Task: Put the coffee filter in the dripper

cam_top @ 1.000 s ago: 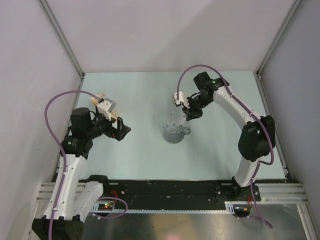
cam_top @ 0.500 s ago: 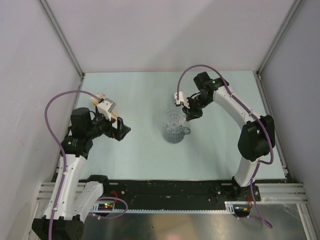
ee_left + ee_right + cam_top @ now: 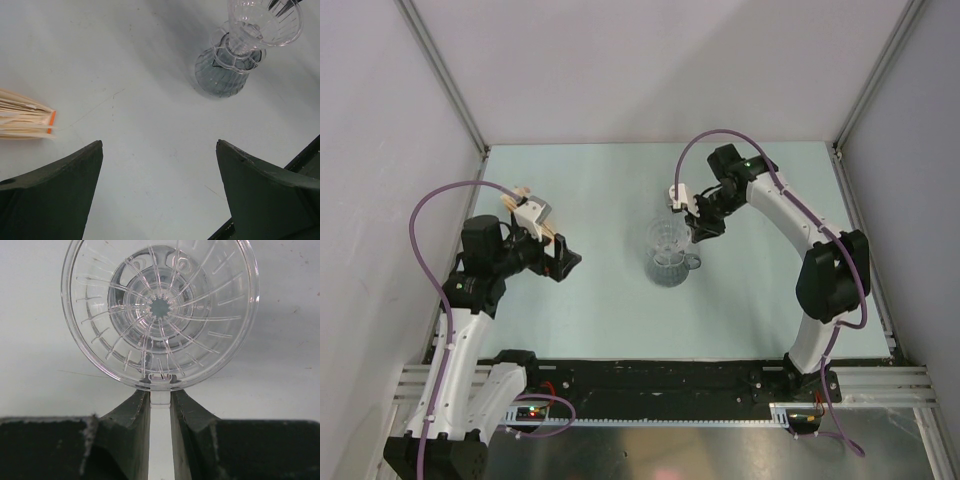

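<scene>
The dripper [image 3: 160, 310], a clear ribbed cup with a flared rim, stands on a grey glass carafe [image 3: 669, 270] in the middle of the table. It also shows in the left wrist view as the dripper [image 3: 265, 20] over the carafe [image 3: 221, 75]. My right gripper [image 3: 160, 396] is shut on the dripper's handle [image 3: 160, 400], reaching in from the far right as the right gripper [image 3: 700, 226]. My left gripper [image 3: 160, 145] hangs open over bare table, left of the carafe, with nothing between its fingers. The coffee filter is in the tan stack at the left.
A tan flat stack with an orange band [image 3: 25, 120] lies at the left, close to my left gripper [image 3: 563, 260]. Grey walls close the table on three sides. The black rail [image 3: 660, 380] with the arm bases runs along the near edge.
</scene>
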Available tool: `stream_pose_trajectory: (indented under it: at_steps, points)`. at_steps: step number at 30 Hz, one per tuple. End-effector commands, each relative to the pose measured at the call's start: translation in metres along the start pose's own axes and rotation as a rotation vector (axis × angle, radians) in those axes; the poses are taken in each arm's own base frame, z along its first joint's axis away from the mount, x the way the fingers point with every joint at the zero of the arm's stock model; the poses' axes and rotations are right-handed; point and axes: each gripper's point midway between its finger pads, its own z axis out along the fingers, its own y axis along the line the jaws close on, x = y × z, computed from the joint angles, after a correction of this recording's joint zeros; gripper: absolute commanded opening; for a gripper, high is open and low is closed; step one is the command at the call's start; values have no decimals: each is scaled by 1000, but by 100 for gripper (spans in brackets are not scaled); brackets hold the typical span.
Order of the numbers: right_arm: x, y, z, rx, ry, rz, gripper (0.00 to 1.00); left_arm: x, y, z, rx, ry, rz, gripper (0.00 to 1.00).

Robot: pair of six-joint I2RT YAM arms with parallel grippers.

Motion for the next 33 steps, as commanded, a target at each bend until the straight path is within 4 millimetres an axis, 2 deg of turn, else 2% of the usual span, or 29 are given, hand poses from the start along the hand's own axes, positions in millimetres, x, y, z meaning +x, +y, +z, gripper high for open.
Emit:
stream_pose_trajectory:
  at_steps: [1, 11, 13, 14, 16, 19, 24, 29, 33]
  points:
    - [-14, 4, -11, 29, -39, -47, 1, -10, -1, -3, -2, -23, 29, 98]
    - [-11, 7, -10, 47, -32, -58, 0, -9, -1, -3, -2, -21, 29, 98]
    - [-11, 6, -10, 51, -31, -58, 3, -8, -1, -2, 0, -20, 28, 98]
    - [-11, 6, -10, 51, -31, -56, 7, -8, -1, -2, 0, -20, 28, 98]
    - [-10, 5, -9, 50, -28, -49, 19, -9, -1, -3, -2, -21, 27, 98]
    - [-8, 5, -9, 50, -25, -45, 44, -10, -1, -3, -2, -24, 28, 98]
    - [-12, 8, -13, 51, -35, -44, 67, -10, 0, -3, -5, -21, 29, 98]
    - [-19, 11, -20, 57, -57, -45, 81, -13, 4, -3, -31, -22, 22, 98]
    - [-23, 14, -28, 64, -74, -28, 91, -21, 19, -7, -126, -28, 2, 98]
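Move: The right hand grips the clear dripper by its tab. The dripper's middle is about 6 cm to that hand's left, level fore and aft, and 3 cm lower. The glass jug stands beneath the dripper, also some 6 cm left and straight across, about 10 cm below the hand. From the left hand the jug lies roughly 20 cm right, 5 cm ahead and 14 cm down. The right hand eases back about 0.5 cm, opens its fingers off the dripper's tab, then starts rising, roughly 1 cm. ##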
